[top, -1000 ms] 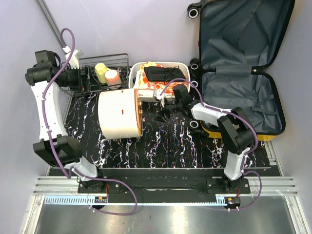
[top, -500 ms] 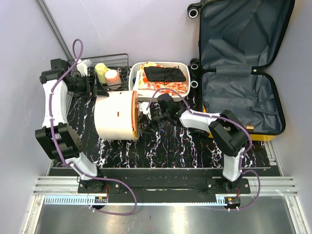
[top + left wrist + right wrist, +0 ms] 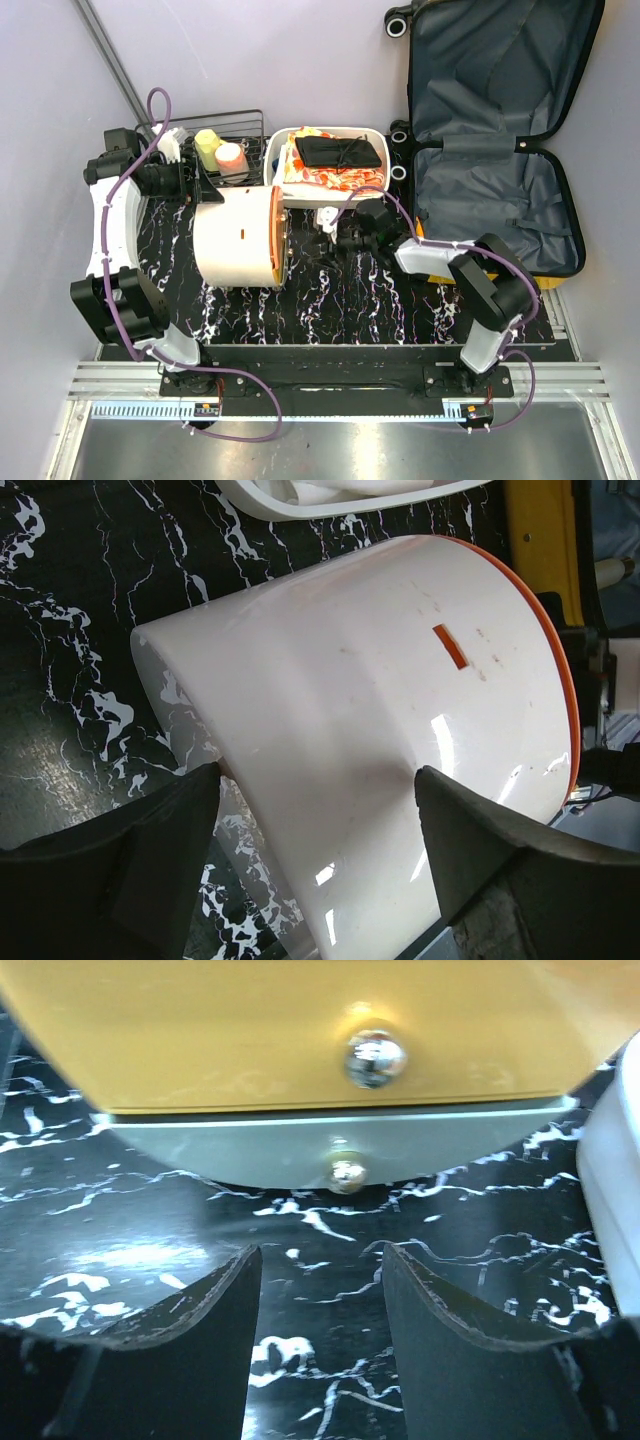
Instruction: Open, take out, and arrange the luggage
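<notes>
The luggage (image 3: 497, 205) lies open at the right, its yellow shell edge at the front and its dark grey lining showing. A cream-and-orange round container (image 3: 238, 245) lies on its side on the black marbled mat. My left gripper (image 3: 200, 188) is at the container's back left corner. In the left wrist view its jaws (image 3: 315, 780) stand open wide, with the cream wall (image 3: 350, 710) right beyond them. My right gripper (image 3: 335, 234) is open and empty (image 3: 320, 1290), low over the mat. It faces the container's orange end (image 3: 250, 1030) a short way off.
A white tray (image 3: 282, 150) with a black item and orange-patterned things stands behind the container, and its wall (image 3: 615, 1190) is close on my right gripper's side. A wire rack (image 3: 240, 125) at the back left holds a yellow (image 3: 207, 146) and a pink item (image 3: 231, 158).
My left arm came down a little beside the container. My right gripper reached left to the container's orange end, then pulled back right. The container slid slightly left.
</notes>
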Controlling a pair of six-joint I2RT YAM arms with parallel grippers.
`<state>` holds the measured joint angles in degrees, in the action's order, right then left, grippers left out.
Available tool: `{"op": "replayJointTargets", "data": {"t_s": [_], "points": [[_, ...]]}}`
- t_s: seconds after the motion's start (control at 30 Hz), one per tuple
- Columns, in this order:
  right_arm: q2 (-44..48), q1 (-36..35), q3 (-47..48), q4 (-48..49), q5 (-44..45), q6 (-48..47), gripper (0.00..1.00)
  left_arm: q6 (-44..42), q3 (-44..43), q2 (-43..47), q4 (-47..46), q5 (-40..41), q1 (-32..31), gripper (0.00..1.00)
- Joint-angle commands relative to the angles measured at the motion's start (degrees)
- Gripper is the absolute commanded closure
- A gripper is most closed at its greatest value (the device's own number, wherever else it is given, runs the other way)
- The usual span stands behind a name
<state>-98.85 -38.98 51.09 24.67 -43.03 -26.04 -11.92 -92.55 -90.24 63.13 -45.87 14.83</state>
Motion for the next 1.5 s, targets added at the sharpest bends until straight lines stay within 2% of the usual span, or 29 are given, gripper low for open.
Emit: {"op": "replayJointTargets", "data": {"t_s": [0.0, 0.13, 0.2, 0.57, 0.73, 0.9, 1.03, 1.1, 1.47], "points": [[-6.95, 1.98, 6.03, 6.01, -0.56, 0.12, 0.41, 1.55, 0.44, 0.85, -3.1, -1.59, -0.85, 0.19], [-11.53, 1.89, 11.65, 6.18, -4.16, 0.37, 0.45, 2.34, 0.8, 0.85, -4.33, -1.42, -0.86, 0.19], [-13.99, 1.8, 15.33, 3.04, -6.36, 0.21, 0.47, 2.25, 1.41, 1.11, -4.68, -1.51, -0.86, 0.19], [-20.07, 1.63, 23.88, -5.15, -11.38, 2.14, 0.45, 2.43, 1.15, -0.29, -5.04, -2.12, -0.86, 0.19], [-20.33, 2.15, 26.52, -8.06, -13.4, 11.52, 0.43, 2.43, 0.53, -0.99, -5.04, -2.12, -0.86, 0.19], [-22.34, 2.77, 26.34, -2.61, -14.37, 29.78, 0.41, 1.91, 0.97, -1.17, -5.04, -2.47, -0.86, 0.19], [-25.07, 3.21, 26.87, 1.95, -13.58, 37.89, 0.41, 1.46, 1.76, -1.17, -5.04, -2.74, -0.86, 0.2], [-25.95, 3.56, 26.87, 2.93, -12.62, 40.27, 0.41, 1.38, 2.11, -1.08, -4.95, -3.09, -0.85, 0.2], [-27.28, 4.7, 26.43, 1.61, -11.99, 40.11, 0.43, 1.38, 2.29, -2.22, -5.04, -3.97, -0.85, 0.2]]}}
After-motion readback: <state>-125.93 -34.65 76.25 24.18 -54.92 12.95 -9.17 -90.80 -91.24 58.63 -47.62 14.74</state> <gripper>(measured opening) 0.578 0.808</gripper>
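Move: The lower drawer's knob, on the right-facing front of the small cabinet, lies about 4 cm ahead of the right hand, 7 cm to its left and 3 cm lower. The upper drawer's knob sits some 5 cm above that one. The cabinet's middle is roughly 18 cm left and 4 cm ahead of the right hand, and the white tray of clothes 20 cm straight ahead. From the left hand, the lower knob is about 18 cm right, 4 cm back and 16 cm down. Forward and to its left, about 5 cm each way, the right hand comes in on the lower drawer's knob, then rolls some 40 degrees about its pointing direction, top side leaning forward, while sinking to finish about 4 cm lower. Its fingers stay open, the knob ending close by one fingertip. The left hand stays at the cabinet's upper back edge, open fingers astride it, creeping about a centimetre forward. ##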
